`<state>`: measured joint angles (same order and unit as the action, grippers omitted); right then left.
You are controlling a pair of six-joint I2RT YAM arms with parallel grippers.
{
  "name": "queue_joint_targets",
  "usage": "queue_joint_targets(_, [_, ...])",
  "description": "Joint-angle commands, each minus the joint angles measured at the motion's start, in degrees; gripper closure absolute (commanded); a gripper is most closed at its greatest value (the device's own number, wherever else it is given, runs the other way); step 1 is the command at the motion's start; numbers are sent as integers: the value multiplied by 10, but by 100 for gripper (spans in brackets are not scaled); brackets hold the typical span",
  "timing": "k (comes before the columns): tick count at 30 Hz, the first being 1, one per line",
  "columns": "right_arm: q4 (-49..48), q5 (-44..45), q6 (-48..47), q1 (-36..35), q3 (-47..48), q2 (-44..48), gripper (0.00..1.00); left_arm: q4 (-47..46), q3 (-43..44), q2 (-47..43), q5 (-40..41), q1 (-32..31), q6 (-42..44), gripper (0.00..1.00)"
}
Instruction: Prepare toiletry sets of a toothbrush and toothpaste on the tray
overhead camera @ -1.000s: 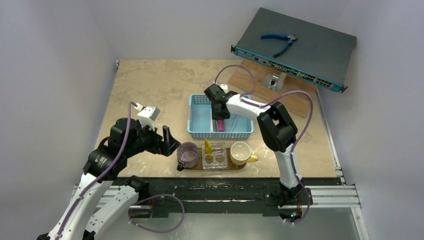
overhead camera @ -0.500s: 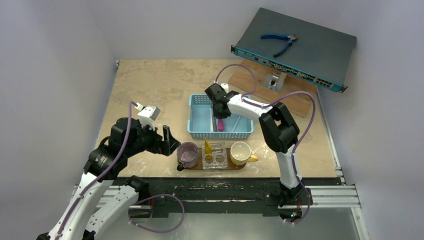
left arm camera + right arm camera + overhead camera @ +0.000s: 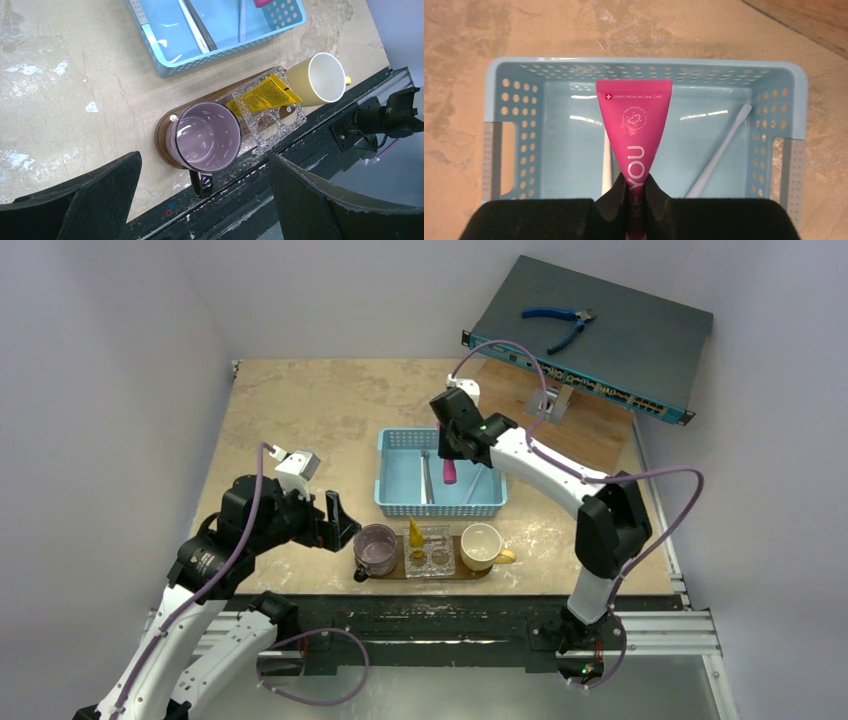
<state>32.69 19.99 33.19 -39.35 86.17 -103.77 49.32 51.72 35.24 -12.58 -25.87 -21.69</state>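
Note:
My right gripper (image 3: 450, 452) is shut on the middle of a pink toothpaste tube (image 3: 450, 474), which hangs above the light-blue basket (image 3: 395, 502). The right wrist view shows the tube (image 3: 634, 120) pinched between the gripper (image 3: 634, 187) jaws. Two pale toothbrushes (image 3: 719, 152) (image 3: 607, 167) lie in the basket below. A yellow tube (image 3: 414, 533) stands in a clear holder (image 3: 436, 552) on the dark oval tray (image 3: 455, 574). My left gripper (image 3: 338, 523) stands open left of the tray, holding nothing; its view shows the yellow tube (image 3: 265, 92) and tray (image 3: 161, 142).
A purple cup (image 3: 375, 548) and a cream cup (image 3: 481, 545) stand at the tray's two ends. At the back right a rectangular wooden board (image 3: 590, 445) carries a tilted network switch (image 3: 600, 335) with blue pliers (image 3: 560, 325) on top.
My right gripper closed on the pink tube in the basket and lifted it up. The left arm has not moved.

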Motion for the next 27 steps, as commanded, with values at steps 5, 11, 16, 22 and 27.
queue_joint_targets(5, [-57,-21,-22,-9,-60,142,100,-25,35,0,-48,4,-7,3])
queue_joint_targets(11, [-109,-83,-17,-26,-109,241,100,-41,63,3,-120,4,-37,3])
queue_joint_targets(16, [-148,-129,0,-53,-143,327,100,-75,63,2,-183,4,-79,3])
queue_joint_targets(22, [-205,-175,37,-92,-179,399,100,-156,51,-1,-280,4,-148,2])
queue_joint_targets(27, [-273,-217,80,-114,-219,436,100,-236,31,-14,-329,4,-210,2])
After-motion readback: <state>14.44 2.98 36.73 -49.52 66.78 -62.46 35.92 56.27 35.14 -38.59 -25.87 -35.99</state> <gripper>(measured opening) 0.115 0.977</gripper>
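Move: The right hand, with the pink toothpaste already between its fingers, has the open left gripper it heads for some 23 cm back, 20 cm to its left and 9 cm higher; the basket lies right under it, about 10 cm down, and the clear holder about 18 cm back, 4 cm left and 9 cm down. From the left hand the toothpaste is roughly 23 cm ahead, 20 cm right and 9 cm down, the purple mug 5 cm ahead, 5 cm right and 17 cm down. Still pinching the toothpaste about its middle, the right hand climbs fast, some 20 cm, while drawing back 15 cm out of the space over the basket towards the left gripper, its fingers tipping up from the table and swinging round to the left. The left hand, empty and staying wide open, rises about 10 cm and shifts right and slightly back, rolling and turning clockwise by some 30 degrees in all, so that its fingers come round to face the tube. ##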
